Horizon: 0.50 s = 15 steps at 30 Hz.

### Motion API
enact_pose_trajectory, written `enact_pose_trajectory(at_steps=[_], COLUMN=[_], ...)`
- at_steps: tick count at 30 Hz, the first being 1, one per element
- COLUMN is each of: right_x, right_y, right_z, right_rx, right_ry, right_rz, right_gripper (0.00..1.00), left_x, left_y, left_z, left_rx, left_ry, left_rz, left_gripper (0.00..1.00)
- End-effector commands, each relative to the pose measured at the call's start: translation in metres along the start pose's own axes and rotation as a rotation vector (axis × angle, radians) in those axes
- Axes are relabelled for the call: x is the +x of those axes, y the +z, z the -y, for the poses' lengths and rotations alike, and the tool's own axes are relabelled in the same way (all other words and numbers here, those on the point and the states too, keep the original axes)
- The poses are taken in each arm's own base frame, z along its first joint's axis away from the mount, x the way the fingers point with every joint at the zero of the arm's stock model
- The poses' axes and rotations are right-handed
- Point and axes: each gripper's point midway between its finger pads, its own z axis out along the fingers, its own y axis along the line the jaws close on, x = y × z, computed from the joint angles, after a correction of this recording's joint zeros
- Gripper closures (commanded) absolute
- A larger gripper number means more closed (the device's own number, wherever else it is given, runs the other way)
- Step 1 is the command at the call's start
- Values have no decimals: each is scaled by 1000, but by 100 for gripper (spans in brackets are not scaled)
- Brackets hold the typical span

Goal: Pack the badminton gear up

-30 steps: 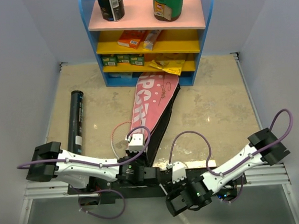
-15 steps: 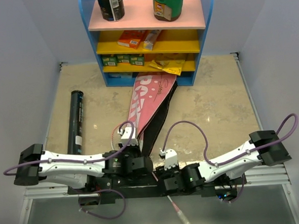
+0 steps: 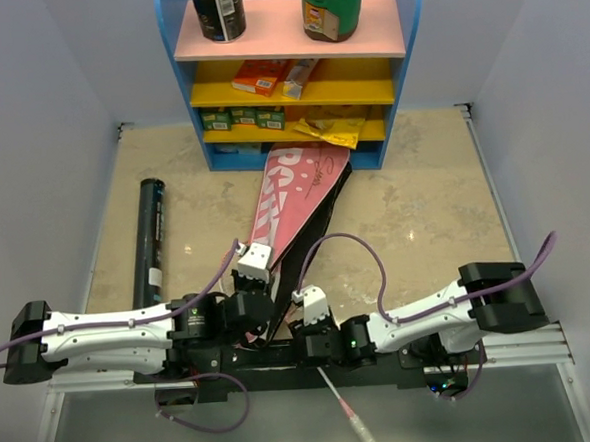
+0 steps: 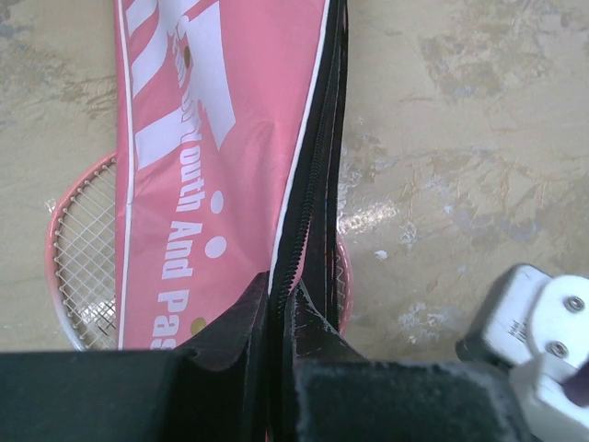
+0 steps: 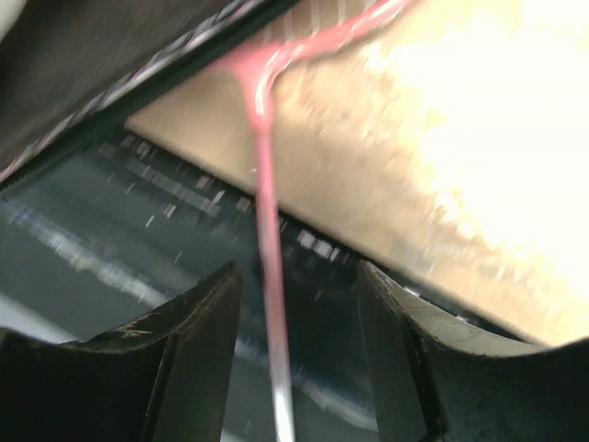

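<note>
The large pink bag (image 3: 285, 194) with white lettering lies on the table, its black zipper edge facing right. My left gripper (image 3: 267, 295) (image 4: 276, 299) is shut on that zipper edge (image 4: 313, 184) at the bag's near end. A pink racket head (image 4: 85, 262) shows from under the bag. That racket's pink shaft (image 5: 269, 230) runs between the fingers of my open right gripper (image 3: 300, 333) (image 5: 296, 276), and its handle (image 3: 355, 423) sticks out past the table's near edge. The long black tube (image 3: 149, 240) lies at the left. No shuttlecocks show.
A blue-yellow shelf unit (image 3: 286, 81) with boxes, packets and two jars stands at the back, touching the bag's far end. The metal rail (image 3: 543, 344) runs along the near edge. Grey walls close in both sides.
My right gripper has swung left and forward onto the racket shaft at the bag's mouth. The left arm has stretched out, still holding the bag edge. The racket handle still pokes past the near edge.
</note>
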Motion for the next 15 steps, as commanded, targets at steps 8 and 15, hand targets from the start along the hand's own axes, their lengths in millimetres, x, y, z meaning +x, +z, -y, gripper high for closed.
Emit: enact_pose_trajectory(at_steps=[8,15], right_x=[-6,25], right_y=[32,25], right_z=[-1,19], right_rx=[27,35], right_ry=[-92,-65], right_rz=[-8,-87], right_gripper=[79,100], left_x=[-22,-17], left_y=[13,23], left_z=[8,-5], left_rx=[95,59], left_ry=[27,15], left_rz=[-10,-25], left_gripper=[100,100])
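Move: The racket shaft runs between the right hand's open fingers; the place to grip is about 2 cm ahead, 2 cm to the left and 1 cm below. The racket's throat lies roughly 8 cm ahead and 5 cm left, slightly lower, and the bag's near end hangs some 7 cm left, 2 cm ahead and 4 cm above. From the left hand, already holding the bag's zip edge, that grip spot is about 6 cm back, 5 cm right and 12 cm below. The racket shaft is taken just below the throat: the right hand eases about 2 cm forward and a little down along it, then shifts some 2 cm left while its half-open fingers close and pinch the shaft. The left hand keeps its shut grip on the bag's zip edge and carries it about 1.5 cm forward, dipping slightly. ##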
